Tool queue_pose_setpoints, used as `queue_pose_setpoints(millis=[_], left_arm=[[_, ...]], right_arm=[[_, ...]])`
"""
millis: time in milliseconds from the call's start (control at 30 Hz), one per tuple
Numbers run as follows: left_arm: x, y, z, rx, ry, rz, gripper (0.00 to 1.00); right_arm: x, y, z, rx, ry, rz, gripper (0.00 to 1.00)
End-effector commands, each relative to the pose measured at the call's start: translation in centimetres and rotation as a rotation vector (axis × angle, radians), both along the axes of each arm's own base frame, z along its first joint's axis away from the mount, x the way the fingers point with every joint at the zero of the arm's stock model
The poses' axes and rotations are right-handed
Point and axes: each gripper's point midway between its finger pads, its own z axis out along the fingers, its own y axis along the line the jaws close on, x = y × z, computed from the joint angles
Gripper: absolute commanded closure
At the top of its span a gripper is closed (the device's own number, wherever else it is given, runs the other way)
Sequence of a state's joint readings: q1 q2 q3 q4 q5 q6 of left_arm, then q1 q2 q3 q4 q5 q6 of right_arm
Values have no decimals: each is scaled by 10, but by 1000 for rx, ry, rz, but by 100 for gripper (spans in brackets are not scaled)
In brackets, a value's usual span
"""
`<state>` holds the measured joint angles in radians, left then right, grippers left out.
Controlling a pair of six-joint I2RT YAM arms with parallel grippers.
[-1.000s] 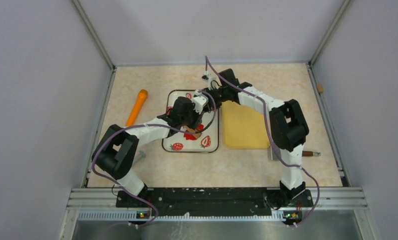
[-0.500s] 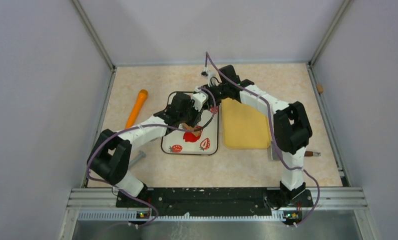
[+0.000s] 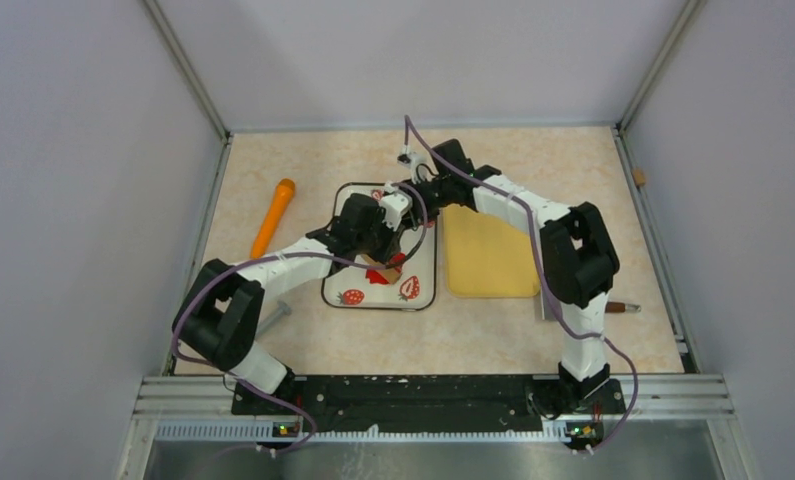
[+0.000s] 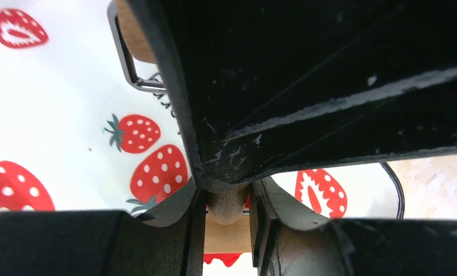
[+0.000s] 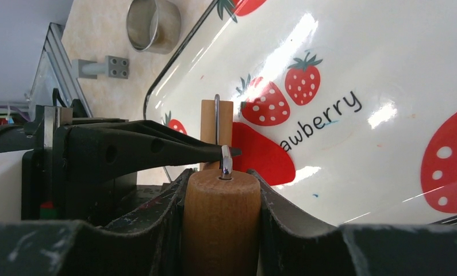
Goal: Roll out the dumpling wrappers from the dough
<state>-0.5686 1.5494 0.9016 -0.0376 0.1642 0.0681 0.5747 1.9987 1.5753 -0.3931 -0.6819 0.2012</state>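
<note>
The red dough (image 3: 377, 276) lies flattened on the strawberry-print tray (image 3: 420, 285); it also shows as a smooth red patch of dough (image 5: 261, 156) and a ragged edge of dough (image 4: 221, 259). Both grippers hold a small wooden roller with a wire frame over it. My right gripper (image 5: 222, 187) is shut on the roller's wooden handle (image 5: 222, 221). My left gripper (image 4: 228, 202) is shut on a rounded wooden part of the roller (image 4: 226, 206), just above the barrel (image 4: 229, 237). No round dumpling wrappers are in view.
A yellow board (image 3: 489, 252) lies right of the tray. An orange pin (image 3: 274, 214) rests at the left. A metal ring cutter (image 5: 153, 23) stands off the tray's near-left corner. A brown-handled tool (image 3: 619, 308) lies at the right edge.
Both grippers have shifted slightly with the roller over the dough, and less red shows now in the top view. Both grips are unchanged.
</note>
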Motion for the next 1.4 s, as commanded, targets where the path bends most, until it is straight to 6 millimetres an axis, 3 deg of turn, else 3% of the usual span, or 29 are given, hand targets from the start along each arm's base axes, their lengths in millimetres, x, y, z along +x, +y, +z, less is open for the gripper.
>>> queue_pose_setpoints(millis=[0, 167, 400, 600, 867, 1000, 1133, 1200, 1300, 1367], left_arm=[[0, 10, -14, -57, 72, 116, 100], [-16, 25, -40, -41, 149, 172, 100], [-27, 34, -50, -40, 224, 234, 100], [-32, 50, -51, -16, 289, 359, 100], [-45, 61, -42, -20, 284, 395, 100], [-42, 59, -21, -41, 251, 382, 100], [-30, 44, 32, -118, 126, 279, 100], [-27, 33, 54, -151, 51, 185, 100], [-16, 27, 60, -138, 9, 167, 100], [-8, 24, 56, -135, 20, 183, 100]], right_arm=[[-9, -1, -27, -54, 21, 27, 100], [-14, -1, -46, -88, 39, 32, 100], [-21, 4, -67, -120, 45, 54, 100], [-30, 15, -72, -106, 62, 80, 100], [-44, 27, -71, -85, 86, 107, 100], [-42, 33, -51, -50, 81, 111, 100], [-27, 39, 8, 37, -16, 116, 100], [-22, 36, 28, 57, -61, 111, 100], [-16, 29, 39, 56, -110, 110, 100], [-10, 25, 34, 33, -139, 111, 100]])
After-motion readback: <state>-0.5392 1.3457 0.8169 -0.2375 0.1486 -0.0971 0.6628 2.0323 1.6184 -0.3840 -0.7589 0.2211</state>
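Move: The red dough on the strawberry tray lies just behind the left hand: about 3 cm back, 1 cm to its left and 8 cm below, with the two-ended roller's large roll over it. The steel cup stands some 20 cm to the left of that hand and 1 cm back; the yellow board's middle is about 21 cm to its right and 3 cm farther out. From the right hand, the dough is roughly 9 cm back, 4 cm left and 12 cm below. Both hands, still gripping the roller tool (left on the handle, right on its small upper end), sink together about 2 cm to bring the large roll down onto the dough, stay nearly put there, then sweep it back and left over the dough towards the tray's near-left corner, gathering speed and sinking another centimetre. Having gone some 4–5 cm back and 4 cm left, with the left wrist tipping down and turning counter-clockwise by 10–15 degrees each, they lift about 4 cm, grips kept. ##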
